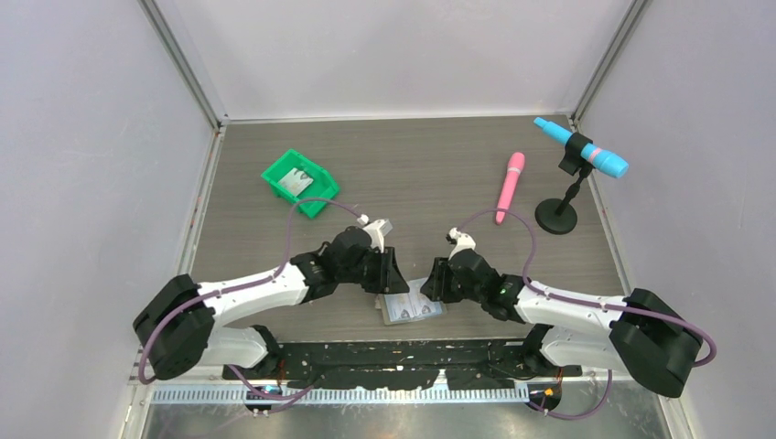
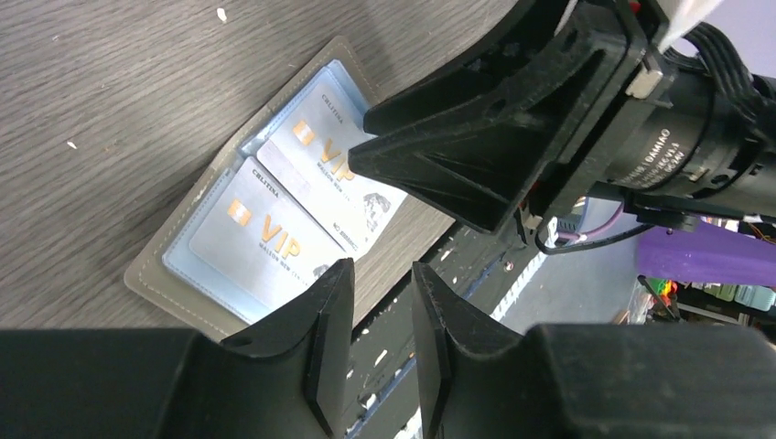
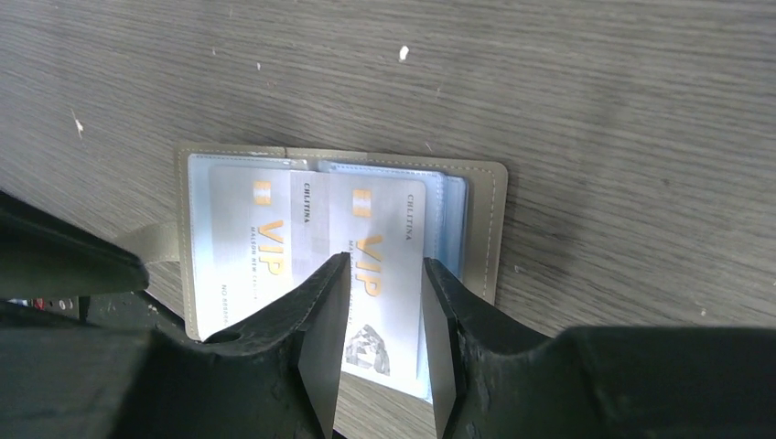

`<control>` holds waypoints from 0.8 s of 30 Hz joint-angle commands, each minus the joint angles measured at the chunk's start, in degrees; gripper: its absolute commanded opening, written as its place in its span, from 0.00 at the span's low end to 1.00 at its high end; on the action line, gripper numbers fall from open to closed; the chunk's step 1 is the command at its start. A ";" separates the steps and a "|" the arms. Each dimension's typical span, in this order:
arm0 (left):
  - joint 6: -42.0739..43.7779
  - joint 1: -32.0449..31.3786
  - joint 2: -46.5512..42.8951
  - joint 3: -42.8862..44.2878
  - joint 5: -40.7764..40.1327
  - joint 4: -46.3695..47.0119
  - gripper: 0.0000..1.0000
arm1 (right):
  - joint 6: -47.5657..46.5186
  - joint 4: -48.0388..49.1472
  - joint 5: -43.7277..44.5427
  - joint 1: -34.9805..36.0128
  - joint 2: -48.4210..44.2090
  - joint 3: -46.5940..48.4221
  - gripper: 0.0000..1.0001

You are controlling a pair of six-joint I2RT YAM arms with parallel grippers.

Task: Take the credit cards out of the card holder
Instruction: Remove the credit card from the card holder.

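Observation:
The card holder (image 1: 414, 309) lies open and flat near the table's front edge, between both arms. Its beige border (image 3: 483, 229) and pale blue pockets show in the wrist views. One of the credit cards (image 3: 240, 240), printed VIP, sits in the left pocket. Another (image 3: 384, 224) lies in the right pocket. My right gripper (image 3: 384, 274) hovers over that card, jaws apart on either side of its print, open. My left gripper (image 2: 382, 279) is open and empty by the holder's far left corner, over the table top.
A green bin (image 1: 299, 183) with a pale card-like item stands at the back left. A pink stick (image 1: 510, 186) lies at the back right, beside a black stand (image 1: 556, 217) carrying a blue tool (image 1: 583, 148). The black base plate (image 1: 403, 352) borders the front edge.

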 commanded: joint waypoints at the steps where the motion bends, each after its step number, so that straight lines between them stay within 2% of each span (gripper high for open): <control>1: -1.05 -0.28 3.21 -1.81 -0.34 8.36 0.31 | -0.29 3.45 -1.50 -0.25 -0.11 -1.73 0.41; 18: -5.71 -0.28 13.53 -12.27 1.03 34.98 0.31 | 4.75 7.06 -4.86 -0.25 -0.16 -7.83 0.38; 24: -7.64 -0.28 15.10 -13.91 1.35 38.59 0.31 | 5.24 6.79 -4.63 -0.24 -0.29 -7.78 0.38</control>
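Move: The right card in the open card holder lies under both hands. From the left hand its middle is some 3 cm to the right, about level in reach and roughly 8 cm below; from the right hand it is about 1 cm to the right, level in reach and 2 cm down. The left card lies about 5 cm to the left of the right card and 1 cm nearer the base. The left hand drops about 7 cm to the right card's left edge; the right creeps back, tilting. ##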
